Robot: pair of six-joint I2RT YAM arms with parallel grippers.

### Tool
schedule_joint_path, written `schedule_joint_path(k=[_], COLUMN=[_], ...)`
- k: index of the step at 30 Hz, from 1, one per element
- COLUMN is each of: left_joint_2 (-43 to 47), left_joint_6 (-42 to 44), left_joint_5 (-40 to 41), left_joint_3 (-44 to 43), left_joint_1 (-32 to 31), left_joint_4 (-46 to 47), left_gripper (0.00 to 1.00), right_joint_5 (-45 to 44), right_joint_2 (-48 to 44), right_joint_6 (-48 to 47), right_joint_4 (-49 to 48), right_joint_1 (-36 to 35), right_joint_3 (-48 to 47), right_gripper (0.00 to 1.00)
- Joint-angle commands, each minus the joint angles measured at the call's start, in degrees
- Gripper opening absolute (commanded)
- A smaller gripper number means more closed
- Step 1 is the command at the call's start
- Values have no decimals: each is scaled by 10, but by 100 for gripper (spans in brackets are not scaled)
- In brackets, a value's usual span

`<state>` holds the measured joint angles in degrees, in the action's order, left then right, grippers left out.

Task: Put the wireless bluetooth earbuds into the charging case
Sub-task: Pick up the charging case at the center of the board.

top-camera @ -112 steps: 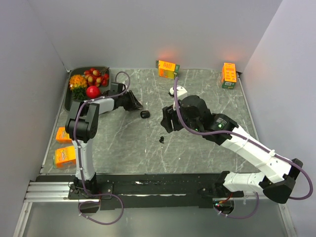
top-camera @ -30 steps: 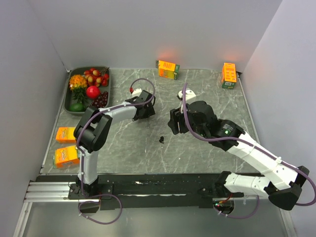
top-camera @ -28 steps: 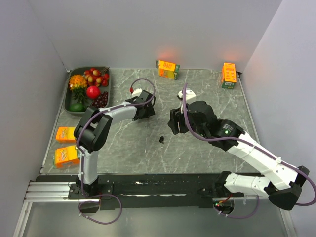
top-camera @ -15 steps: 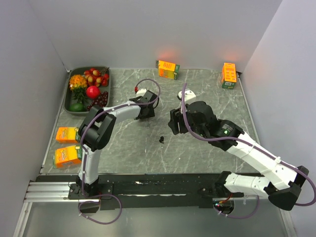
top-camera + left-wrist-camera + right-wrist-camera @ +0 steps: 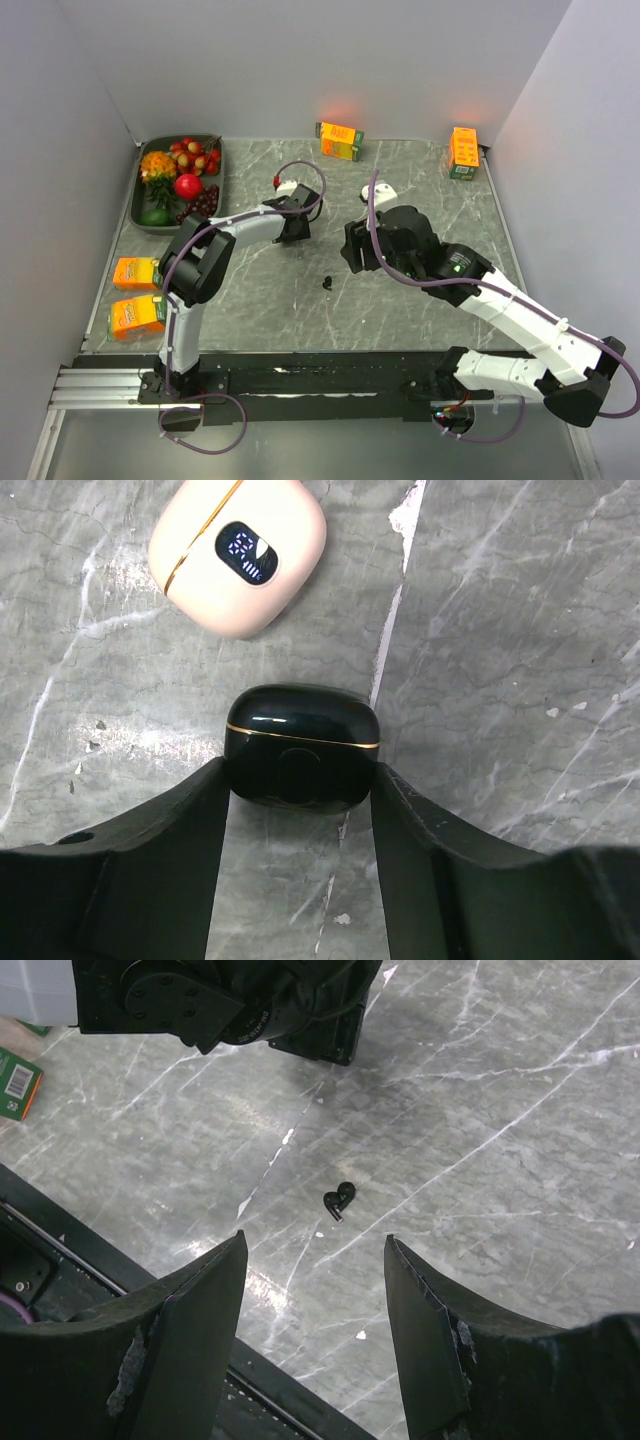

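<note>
The black charging case (image 5: 303,748), lid closed with a gold seam, lies on the marble table. My left gripper (image 5: 300,780) has a finger pressed against each of its sides. In the top view that gripper (image 5: 295,232) covers the case. A pair of black wireless bluetooth earbuds (image 5: 339,1201) lie together on the table, just beyond and between the tips of my right gripper (image 5: 315,1238), which hovers open above them with nothing held. The top view shows the earbuds (image 5: 327,283) lying near-left of the right gripper (image 5: 352,250).
A closed pinkish-white case (image 5: 238,555) with a lit display lies just past the black one. Orange juice cartons stand at the back (image 5: 341,140), back right (image 5: 463,152) and left edge (image 5: 133,272). A fruit tray (image 5: 150,200) sits at the back left.
The left gripper's jaws have opened wider, then closed onto both sides of the black case, and its wrist has shifted slightly right. The right arm has shifted slightly right.
</note>
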<state>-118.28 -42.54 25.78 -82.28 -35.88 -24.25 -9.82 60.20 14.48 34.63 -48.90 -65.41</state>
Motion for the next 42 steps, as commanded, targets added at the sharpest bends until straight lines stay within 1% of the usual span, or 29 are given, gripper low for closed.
schedule_joint_path(k=[1,2,3,4,5,6,7,8,9,10,11,12,13,14,15,16,17,18,19,21,24,27,30,31,32,34,36,39,42], left_joint_2=[-4,5,12,20,55,80,106,161,192,256,289,321,382,410,435,484,508,531,567,593,629,655,670,677,680,685,687,688,679], left_joint_6=[2,1,2,1,5,10,14,22,40,53,67,98,112,126,157,173,191,233,257,312,352,382,411,417,440,453,471,484,502], left_joint_5=[-15,-14,-14,-16,-21,-32,-42,-53,-65,-99,-131,-161,-218,-241,-252,-270,-294,-305,-314,-331,-340,-328,-312,-306,-303,-287,-278,-266,-260], left_joint_3=[24,27,33,48,66,110,133,155,202,228,257,311,339,367,422,452,486,561,597,661,683,703,708,710,710,709,706,701,686], left_joint_1=[-2,-2,-2,-2,-2,-3,-3,-3,-5,-6,-5,-6,-8,-9,-13,-22,-27,-34,-45,-53,-63,-80,-94,-103,-109,-127,-139,-160,-178], left_joint_4=[-18,-12,-8,-2,36,59,80,110,162,203,238,329,370,409,497,539,598,715,781,841,844,857,843,845,838,831,819,805,784], left_gripper=[27,12,3,1,1,1,1,1,1,1,1,1,1,1,1,1,1,1,1,1,1,1,1,1,1,1,1,1,1], right_joint_5=[-6,-6,-7,-7,-8,-12,-13,-15,-17,-18,-16,-8,-3,4,21,30,44,58,88,114,147,160,185,191,194,198,186,157,134], right_joint_2=[-20,-20,-22,-24,-25,-28,-31,-34,-39,-39,-40,-39,-36,-33,-32,-31,-30,-31,-28,-18,-1,12,52,64,86,101,110,128,148], right_joint_6=[-1,0,0,2,4,6,8,13,17,26,29,34,38,40,41,43,45,46,47,49,49,49,41,35,30,24,22,13,6], right_joint_4=[-20,-21,-23,-23,-23,-23,-25,-28,-28,-27,-25,-23,-22,-22,-25,-30,-35,-45,-44,-34,-10,9,54,65,82,90,84,91,99], right_joint_1=[5,5,5,5,4,4,5,6,7,7,12,14,16,17,18,19,21,21,21,21,21,21,19,19,15,11,3,-15,-32], right_joint_3=[3,3,3,2,-1,-2,-4,-8,-11,-20,-25,-31,-39,-43,-46,-46,-46,-44,-48,-61,-91,-116,-160,-178,-184,-190,-188,-211,-234], right_gripper=[65,65,65,65,65,65,65,65,65,65,65,65,66,66,66,68,68,69,70,70,70,71,77,84,86,88,88,89,85])
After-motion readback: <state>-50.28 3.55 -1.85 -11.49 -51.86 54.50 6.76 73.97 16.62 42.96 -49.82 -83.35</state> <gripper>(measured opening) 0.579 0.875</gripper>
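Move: The black charging case is already between the left fingers on the board. It is bound for the right gripper, some 18 cm back, 13 cm right and 24 cm above; the pink case lies about 5 cm ahead and 4 cm left, the black earbuds some 12 cm back and 8 cm right. From the right hand, the charging case is about 18 cm ahead, 13 cm left and 24 cm down. Left hand takes the pinched case roughly 20 cm back and up, tipping upward; right gripper opens, coming left. ##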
